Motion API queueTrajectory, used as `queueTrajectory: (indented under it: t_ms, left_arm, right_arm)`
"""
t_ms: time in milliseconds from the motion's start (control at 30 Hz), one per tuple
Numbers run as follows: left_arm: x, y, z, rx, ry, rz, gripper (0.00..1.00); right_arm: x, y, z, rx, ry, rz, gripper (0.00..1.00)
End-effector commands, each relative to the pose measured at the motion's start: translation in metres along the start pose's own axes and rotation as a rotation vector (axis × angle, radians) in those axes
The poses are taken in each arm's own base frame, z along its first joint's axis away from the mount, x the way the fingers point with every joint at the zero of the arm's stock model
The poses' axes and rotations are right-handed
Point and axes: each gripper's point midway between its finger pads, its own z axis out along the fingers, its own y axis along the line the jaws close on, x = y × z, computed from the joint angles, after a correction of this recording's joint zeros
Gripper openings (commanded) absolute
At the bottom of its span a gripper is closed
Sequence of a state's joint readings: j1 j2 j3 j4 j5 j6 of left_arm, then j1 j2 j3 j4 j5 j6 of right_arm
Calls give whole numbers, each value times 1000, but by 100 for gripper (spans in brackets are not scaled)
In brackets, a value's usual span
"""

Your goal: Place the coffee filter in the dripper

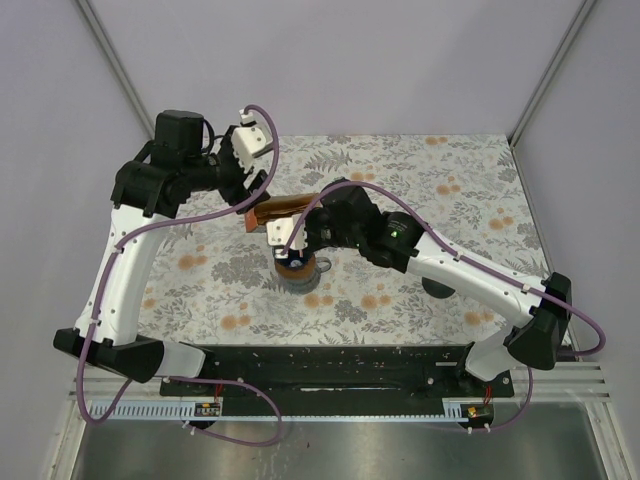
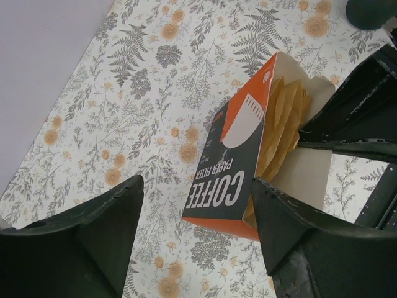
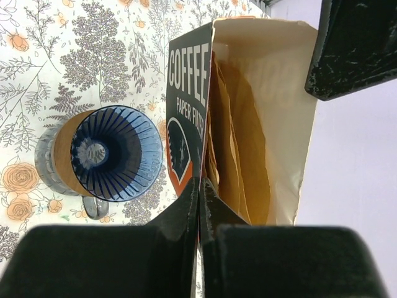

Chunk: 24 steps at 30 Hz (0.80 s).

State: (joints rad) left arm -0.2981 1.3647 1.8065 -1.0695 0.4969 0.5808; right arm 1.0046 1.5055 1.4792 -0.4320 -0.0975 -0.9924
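The orange and black coffee filter box [image 2: 239,167] is held tilted above the table, its top open, with brown paper filters [image 2: 282,118] standing inside. My right gripper [image 3: 200,186] is shut on the box's printed front wall [image 3: 189,93], beside the filters [image 3: 239,143]. The left gripper [image 2: 197,186] is open. Its fingers [image 2: 99,230] straddle the box's lower end without touching it. The blue ribbed dripper [image 3: 115,152] sits on a glass mug just left of the box, empty inside. From above, the box [image 1: 285,208] lies behind the dripper [image 1: 297,270].
A floral cloth [image 1: 440,200] covers the table, with white walls behind and at both sides. The right arm's dark wrist [image 2: 353,105] crowds the box's open end. A left finger [image 3: 353,43] shows at the upper right of the right wrist view.
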Motion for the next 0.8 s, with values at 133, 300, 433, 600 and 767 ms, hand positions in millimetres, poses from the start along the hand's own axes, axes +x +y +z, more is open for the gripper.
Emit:
queueTrajectory:
  t_ms: [133, 300, 433, 600, 767]
  left_arm:
    - [15, -18, 8, 96, 34, 44, 73]
    - [10, -22, 6, 111, 17, 55, 75]
    - [7, -13, 7, 64, 15, 31, 46]
    - [1, -7, 5, 29, -3, 13, 8]
    - [-3, 2, 1, -32, -10, -8, 0]
  right_arm:
    - [-31, -35, -14, 120, -80, -33, 0]
    - [-32, -38, -14, 126, -80, -38, 0]
    - [-35, -36, -15, 120, -99, -33, 0]
    - [-33, -34, -14, 126, -95, -25, 0]
    - [-36, -35, -16, 158, -129, 54, 9]
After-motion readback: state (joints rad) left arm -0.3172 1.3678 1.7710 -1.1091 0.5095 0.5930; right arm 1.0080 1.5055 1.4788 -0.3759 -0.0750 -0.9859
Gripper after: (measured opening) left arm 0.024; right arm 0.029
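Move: The coffee filter box, already pinched in the right hand, has its middle about 6 cm to the open left hand's right, 2 cm back and 5 cm lower. The dripper on its jug is some 13 cm back from the left hand, 7 cm to its right and 18 cm lower. From the right hand the box's middle is about 5 cm left, 1 cm back and 2 cm lower. The left hand dips about 2 cm and shuts its fingers onto the filter box while the right keeps holding. ##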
